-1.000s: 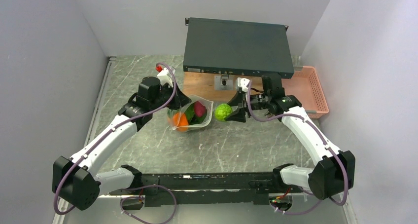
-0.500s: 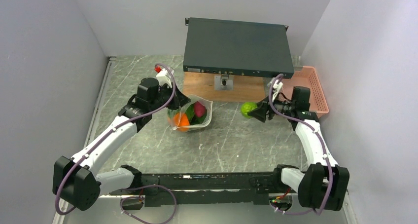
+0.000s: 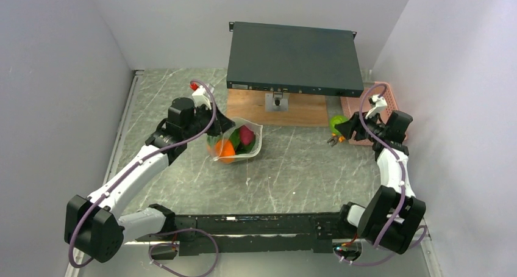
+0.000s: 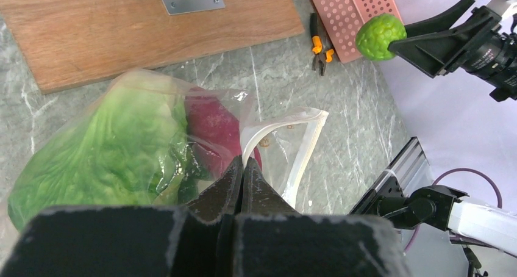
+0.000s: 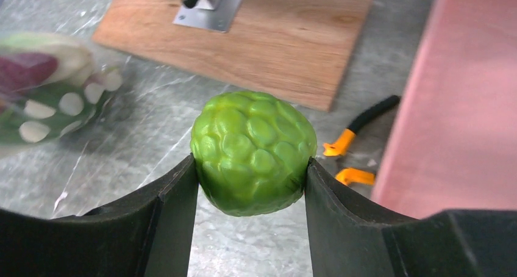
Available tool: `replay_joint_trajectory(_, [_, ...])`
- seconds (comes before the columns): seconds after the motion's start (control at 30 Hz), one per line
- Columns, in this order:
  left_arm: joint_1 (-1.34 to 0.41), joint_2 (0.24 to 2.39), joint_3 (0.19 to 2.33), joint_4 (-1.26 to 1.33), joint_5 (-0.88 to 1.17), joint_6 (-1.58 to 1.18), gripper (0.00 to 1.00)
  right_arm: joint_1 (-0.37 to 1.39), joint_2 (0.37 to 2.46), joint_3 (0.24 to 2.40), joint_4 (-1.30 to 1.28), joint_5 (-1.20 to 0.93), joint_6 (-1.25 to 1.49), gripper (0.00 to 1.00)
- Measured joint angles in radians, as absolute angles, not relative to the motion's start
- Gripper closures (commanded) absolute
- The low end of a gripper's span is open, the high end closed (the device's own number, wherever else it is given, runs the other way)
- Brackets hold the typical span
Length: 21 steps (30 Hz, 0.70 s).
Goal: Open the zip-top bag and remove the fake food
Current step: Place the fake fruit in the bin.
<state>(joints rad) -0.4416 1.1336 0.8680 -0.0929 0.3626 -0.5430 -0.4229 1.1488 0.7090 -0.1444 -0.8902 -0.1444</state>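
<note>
The zip-top bag lies open on the marble table, its white zip rim gaping. Inside it are leafy green lettuce, a dark red piece and an orange ball. My left gripper is shut on the bag's rim, holding one lip up. Off to the right, my right gripper is shut on the round, bumpy green piece of fake food. It holds that piece in the air beside the pink basket, above the table.
Orange-handled pliers lie on the table against the basket's left side. A wooden board with a metal fitting sits under a dark rack box at the back. Grey walls close in left and right.
My right gripper has carried the green piece from beside the bag's mouth rightwards to the basket. The left gripper has kept its hold on the bag, which has barely moved.
</note>
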Motion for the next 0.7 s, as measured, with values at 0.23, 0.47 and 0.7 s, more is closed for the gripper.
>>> replay_joint_trajectory(0.23, [-0.437,1.116,0.853,-0.08,0.369,-0.539,1.0,-0.479,1.223,0.723,-0.082,-0.783,-0.063,0.9])
replay_joint_trajectory(0.47, [-0.435,1.108,0.841,-0.069,0.369,-0.538,1.0,-0.501,1.275,0.775,-0.016,-0.683,0.009,0.9])
replay_joint_trajectory(0.7, [-0.435,1.1,0.833,-0.066,0.369,-0.538,1.0,-0.503,1.306,0.796,0.024,-0.557,0.079,0.86])
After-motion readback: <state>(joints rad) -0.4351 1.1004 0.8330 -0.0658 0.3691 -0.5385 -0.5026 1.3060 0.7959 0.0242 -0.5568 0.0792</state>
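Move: The right gripper already holds the green fruit, about 16 cm above the table. The middle of the bin is some 12 cm ahead, 18 cm right and 11 cm below. The pliers lie about 4 cm ahead, 6 cm right and 16 cm down; the middle of the wooden board is some 15 cm ahead, 19 cm left and 16 cm down. From the left gripper, the bin is about 52 cm right, 14 cm ahead and 18 cm below. Carry the green fruit with the right gripper about 10 cm to the right and 5 cm forward, away from the pliers and across the bin's left rim, nearly level with only a shallow dip on the way. Swing the hand some 25 degrees clockwise as it travels, and keep the fingers' grip unchanged. Hold the bag's rim pinched in the left gripper. ##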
